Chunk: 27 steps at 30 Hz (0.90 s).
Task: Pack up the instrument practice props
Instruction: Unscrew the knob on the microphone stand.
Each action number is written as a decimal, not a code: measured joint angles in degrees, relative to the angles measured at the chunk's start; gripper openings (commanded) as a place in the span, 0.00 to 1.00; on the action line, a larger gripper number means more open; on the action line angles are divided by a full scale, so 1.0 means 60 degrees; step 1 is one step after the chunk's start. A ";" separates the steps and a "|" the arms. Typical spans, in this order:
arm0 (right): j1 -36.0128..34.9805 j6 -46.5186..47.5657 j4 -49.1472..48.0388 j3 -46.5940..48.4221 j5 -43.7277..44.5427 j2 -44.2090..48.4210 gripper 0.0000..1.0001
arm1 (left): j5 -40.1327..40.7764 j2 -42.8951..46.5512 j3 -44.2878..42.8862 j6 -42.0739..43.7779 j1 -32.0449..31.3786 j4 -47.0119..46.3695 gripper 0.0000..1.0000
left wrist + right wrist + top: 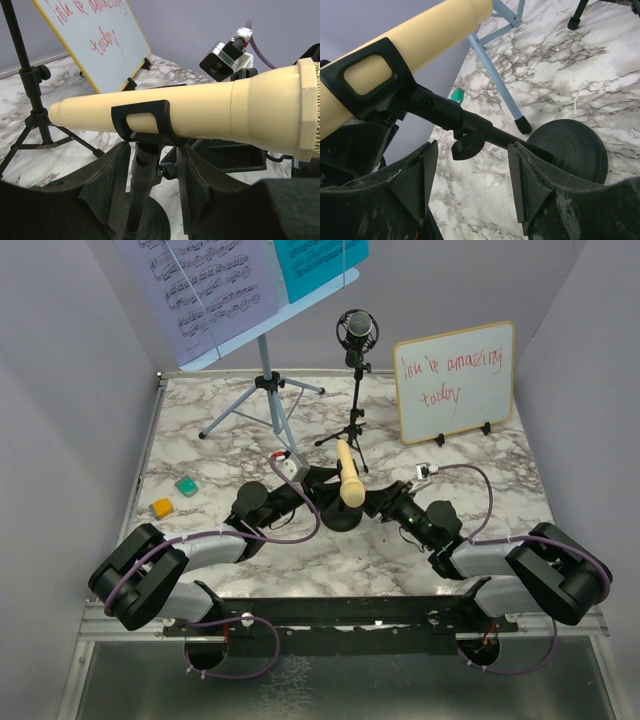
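The cream handheld microphone (347, 475) lies in a black clip (145, 122) on top of its pole (137, 190), which rises from a round base (340, 518). My left gripper (152, 185) is part open around the pole's joint just under the clip, the knob between its fingers. From the other side, my right gripper (472, 180) stands open near the pole (485, 131), touching nothing. At the back, the light-blue music rack (262, 380) carries the printed music sheet (200, 280) and the cyan sheet (320, 262). The black studio microphone (356, 332) stands on its small tripod.
A wood-framed whiteboard (455, 380) with red writing leans at the back right. A green block (186, 485) and an orange block (161, 507) lie at the left. One blue rack leg (497, 80) ends close to the round base (570, 147).
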State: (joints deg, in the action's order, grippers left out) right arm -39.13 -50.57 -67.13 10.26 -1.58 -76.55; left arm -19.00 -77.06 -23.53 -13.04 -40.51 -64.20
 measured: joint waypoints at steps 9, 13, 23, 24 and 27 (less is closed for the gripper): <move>0.0189 -0.0335 -0.0616 0.0266 -0.0641 -0.0718 0.17 | -0.0011 0.0000 0.0000 -0.0004 0.0000 0.0000 0.46; 0.0208 -0.0098 -0.0721 0.0364 -0.0962 -0.0914 0.06 | -0.0011 0.0000 0.0000 -0.0018 0.0000 0.0000 0.47; 0.0222 0.1668 0.0335 0.0812 -0.1341 -0.0517 0.06 | -0.0007 0.0000 0.0000 -0.0127 0.0011 0.0000 0.51; 0.0222 0.1818 0.0506 0.0852 -0.1333 -0.0426 0.05 | -0.0007 0.0000 0.0000 -0.0142 0.0007 0.0000 0.51; 0.0219 0.2197 0.0852 0.0947 -0.1330 -0.0273 0.04 | 0.0004 -0.0036 0.0000 -0.0171 0.0011 -0.0029 0.51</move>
State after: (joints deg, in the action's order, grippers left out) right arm -37.82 -37.39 -62.02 15.94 -9.56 -78.19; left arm -18.98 -77.28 -23.53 -14.06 -40.45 -64.38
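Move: The knob on the microphone stand is almost between the right hand's open fingertips, about 1 cm ahead and 2 cm left, level with them. The cream microphone crosses above the knob, its middle some 4 cm ahead of the right hand, 5 cm left and 6 cm higher; the stand's round base is about 3 cm ahead, 5 cm left and 13 cm below. From the left hand, the knob lies some 5 cm right, 1 cm ahead and 4 cm lower. The right hand eases about 2 cm left onto the knob, closing its wide-open fingers early on until the fingertips pinch the knob from both sides under the microphone clip. With the grip shut it then rolls some 15 degrees counter-clockwise as seen from behind the hand, its left side dipping, in the unscrewing sense, while the left hand stays put with half-open fingers astride the stand's neck just below the clip. ##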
